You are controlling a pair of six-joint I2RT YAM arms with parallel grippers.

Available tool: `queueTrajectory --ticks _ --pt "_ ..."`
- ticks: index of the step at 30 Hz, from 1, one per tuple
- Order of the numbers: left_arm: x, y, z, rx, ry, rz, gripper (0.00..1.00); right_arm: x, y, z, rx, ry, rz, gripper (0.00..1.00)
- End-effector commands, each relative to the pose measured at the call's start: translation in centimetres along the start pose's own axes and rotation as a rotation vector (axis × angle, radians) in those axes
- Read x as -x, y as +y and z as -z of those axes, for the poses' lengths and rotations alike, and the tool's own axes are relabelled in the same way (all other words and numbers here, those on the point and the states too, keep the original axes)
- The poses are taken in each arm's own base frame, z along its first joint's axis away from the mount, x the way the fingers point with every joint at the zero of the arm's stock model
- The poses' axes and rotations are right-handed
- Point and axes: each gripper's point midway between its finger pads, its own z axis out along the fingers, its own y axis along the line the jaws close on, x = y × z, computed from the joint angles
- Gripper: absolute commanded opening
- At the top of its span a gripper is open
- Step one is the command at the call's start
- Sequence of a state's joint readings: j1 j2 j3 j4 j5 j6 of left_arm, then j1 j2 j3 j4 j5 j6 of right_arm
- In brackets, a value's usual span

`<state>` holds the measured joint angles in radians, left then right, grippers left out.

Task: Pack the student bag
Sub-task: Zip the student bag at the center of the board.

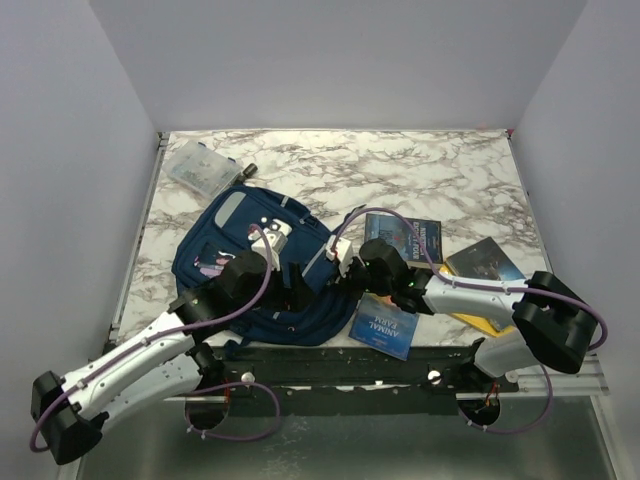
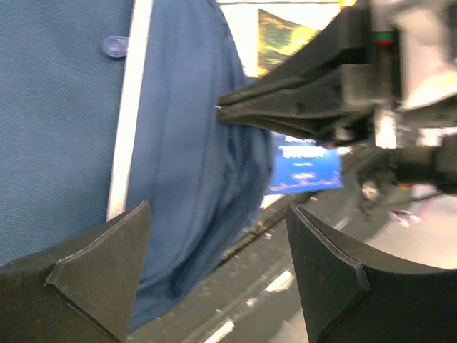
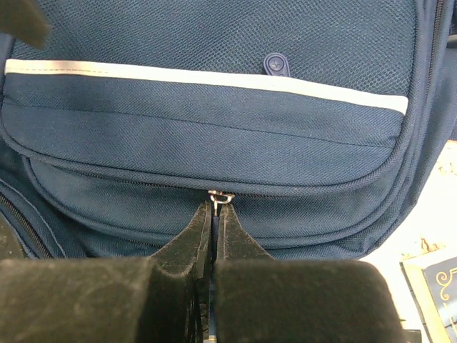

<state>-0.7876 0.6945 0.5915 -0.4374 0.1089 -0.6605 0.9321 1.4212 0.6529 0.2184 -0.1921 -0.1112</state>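
The student bag [image 1: 240, 250] lies flat on the marble table, navy with a pale stripe. My right gripper [image 3: 216, 209] is shut on the zipper pull [image 3: 221, 196] of the bag's [image 3: 214, 128] front pocket, whose zip is closed. In the top view the right gripper [image 1: 328, 262] reaches the bag from the right. My left gripper [image 2: 218, 207] hangs open with nothing between its fingers, beside the bag's [image 2: 178, 143] near edge. The top view shows the left gripper [image 1: 296, 290] just left of the right one. The right gripper's shut fingers [image 2: 285, 100] show in the left wrist view.
A clear plastic box [image 1: 200, 167] sits at the back left. Books lie right of the bag: a blue one [image 1: 385, 325] at the front edge, a dark one [image 1: 402, 238] and another [image 1: 485, 262] on something yellow. The table's front rail runs below the bag.
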Motion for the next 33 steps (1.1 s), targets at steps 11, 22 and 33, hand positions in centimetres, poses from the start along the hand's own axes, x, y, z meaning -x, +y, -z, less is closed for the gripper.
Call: queueTrajectory --ticks 11,22,33 --pt "-1.0 3.8 -4.4 0.293 -0.099 -0.277 0.66 1.3 1.6 0.9 0.120 -0.054 -0.089 0.00" --pt "-2.3 3.6 -6.6 0.378 0.001 -0.356 0.60 2.5 1.7 1.2 0.136 -0.059 -0.104 0.00" --pt "-1.7 7.0 -4.9 0.614 0.022 -0.410 0.22 1.4 0.8 1.4 0.081 -0.035 -0.083 0.00"
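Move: The left hand, open, goes for the zipper edge on the near side of the zipper pull, some 3 cm ahead, 3 cm right and 8 cm below. The pull lies about 6 cm ahead, 5 cm right and 8 cm below the left hand, already in the right fingers; the edge is 3 cm back and 2 cm left of it. From the left hand, the button tab is about 10 cm ahead, 1 cm right; Animal Farm 6 cm back, 17 cm right. The left fingertips come onto the zipper edge right beside the pinched pull and start closing on the fold of cloth. They get there by sinking about 8 cm, with some 3 cm forward, while the wrist tips roughly 30 degrees so that the fingers point steeply down. The right hand keeps its pinch on the pull, easing back about 1 cm. ##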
